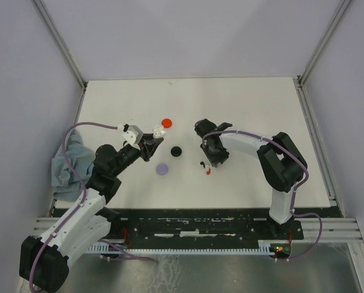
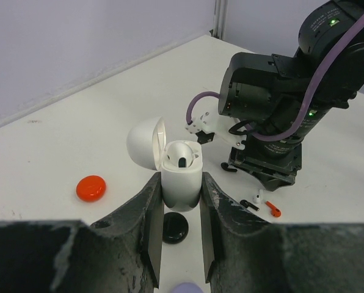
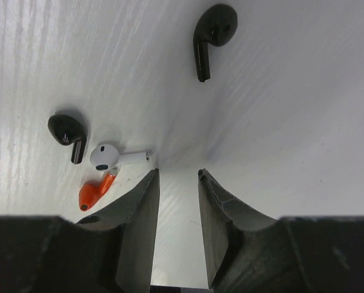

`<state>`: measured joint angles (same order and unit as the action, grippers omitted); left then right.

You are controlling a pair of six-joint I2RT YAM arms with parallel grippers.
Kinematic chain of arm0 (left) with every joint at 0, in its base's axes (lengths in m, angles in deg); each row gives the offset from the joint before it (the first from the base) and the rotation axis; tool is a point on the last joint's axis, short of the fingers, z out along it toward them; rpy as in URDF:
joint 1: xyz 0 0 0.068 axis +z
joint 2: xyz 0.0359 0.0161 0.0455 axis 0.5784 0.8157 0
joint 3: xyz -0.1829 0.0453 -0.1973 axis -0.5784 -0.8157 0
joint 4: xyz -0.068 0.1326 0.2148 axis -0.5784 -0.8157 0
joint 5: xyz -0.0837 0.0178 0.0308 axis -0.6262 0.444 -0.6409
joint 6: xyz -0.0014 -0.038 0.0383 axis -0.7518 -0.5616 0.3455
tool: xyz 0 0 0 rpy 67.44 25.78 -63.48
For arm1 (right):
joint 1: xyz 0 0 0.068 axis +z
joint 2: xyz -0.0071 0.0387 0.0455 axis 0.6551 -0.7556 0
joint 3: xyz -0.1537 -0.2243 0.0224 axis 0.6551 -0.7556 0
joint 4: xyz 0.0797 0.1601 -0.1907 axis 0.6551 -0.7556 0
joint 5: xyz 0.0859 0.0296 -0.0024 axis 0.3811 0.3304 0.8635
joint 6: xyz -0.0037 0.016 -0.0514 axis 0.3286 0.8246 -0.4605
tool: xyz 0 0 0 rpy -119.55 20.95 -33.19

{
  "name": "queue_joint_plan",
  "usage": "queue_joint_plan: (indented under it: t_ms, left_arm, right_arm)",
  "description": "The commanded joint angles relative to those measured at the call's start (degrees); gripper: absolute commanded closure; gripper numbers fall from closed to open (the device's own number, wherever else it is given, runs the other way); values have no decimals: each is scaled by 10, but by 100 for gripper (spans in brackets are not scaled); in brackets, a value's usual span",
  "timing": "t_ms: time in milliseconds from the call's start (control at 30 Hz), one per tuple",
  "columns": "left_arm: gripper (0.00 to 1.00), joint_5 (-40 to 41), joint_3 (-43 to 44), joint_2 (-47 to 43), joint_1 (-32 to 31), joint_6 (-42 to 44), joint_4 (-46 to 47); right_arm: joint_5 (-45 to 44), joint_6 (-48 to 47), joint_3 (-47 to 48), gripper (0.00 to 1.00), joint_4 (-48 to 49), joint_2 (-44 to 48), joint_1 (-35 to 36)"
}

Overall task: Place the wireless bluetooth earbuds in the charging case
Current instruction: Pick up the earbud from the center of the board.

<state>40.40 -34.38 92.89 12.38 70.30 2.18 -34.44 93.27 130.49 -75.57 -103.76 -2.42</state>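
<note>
My left gripper (image 2: 181,183) is shut on the white charging case (image 2: 182,180), which it holds upright above the table with the lid (image 2: 144,143) flipped open. A white earbud (image 2: 181,152) sits in the case. Loose on the table lie a black earbud (image 3: 214,33), another black earbud (image 3: 69,131), a white earbud (image 3: 109,157) and a red earbud (image 3: 93,190). My right gripper (image 3: 178,176) points down at the table just right of the white earbud's stem. Its jaws stand a little apart with nothing between them. In the top view the left gripper (image 1: 159,130) holds the case left of the right gripper (image 1: 212,160).
Three round discs lie on the table: a red disc (image 1: 166,123), a black disc (image 1: 176,151) and a lavender disc (image 1: 163,169). A grey-blue cloth (image 1: 66,165) is bunched at the table's left edge. White walls close in the back and sides.
</note>
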Motion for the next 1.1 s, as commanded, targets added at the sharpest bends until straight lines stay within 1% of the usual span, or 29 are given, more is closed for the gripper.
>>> queue_joint_plan:
  t_ms: [0, 167, 467, 767, 1067]
  left_arm:
    - [97, -10, 1, 1, 2, 4, 39]
    - [97, -10, 1, 2, 2, 5, 39]
    - [97, -10, 1, 3, 1, 7, 39]
    - [97, -12, 0, -1, 2, 11, 39]
    - [97, -15, 0, -2, 2, 11, 40]
  right_arm:
    - [23, -25, 18, 60, -26, 45, 1]
    - [70, -95, 63, 60, -46, 38, 13]
    - [81, -199, 123, 61, -92, -17, 34]
    - [90, -238, 168, 61, -110, -60, 47]
    - [87, -249, 175, 62, -119, -95, 50]
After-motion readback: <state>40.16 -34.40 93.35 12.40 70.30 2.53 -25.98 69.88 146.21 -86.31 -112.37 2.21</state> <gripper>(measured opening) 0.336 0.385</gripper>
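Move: The white earbud lies about 4 cm to the right hand's left, level with it fore and aft and some 2 cm below. A black earbud sits about 2 cm beyond it to the left, an orange one about 2 cm nearer the base, and another black earbud 6 cm ahead of the hand and 2 cm left. From the left hand, still holding the white case, the white earbud is roughly 15 cm right, about level, 24 cm below. Right hand lifts and swings about 5 cm left, then sinks towards the white earbud, turning 30 degrees counter-clockwise. ##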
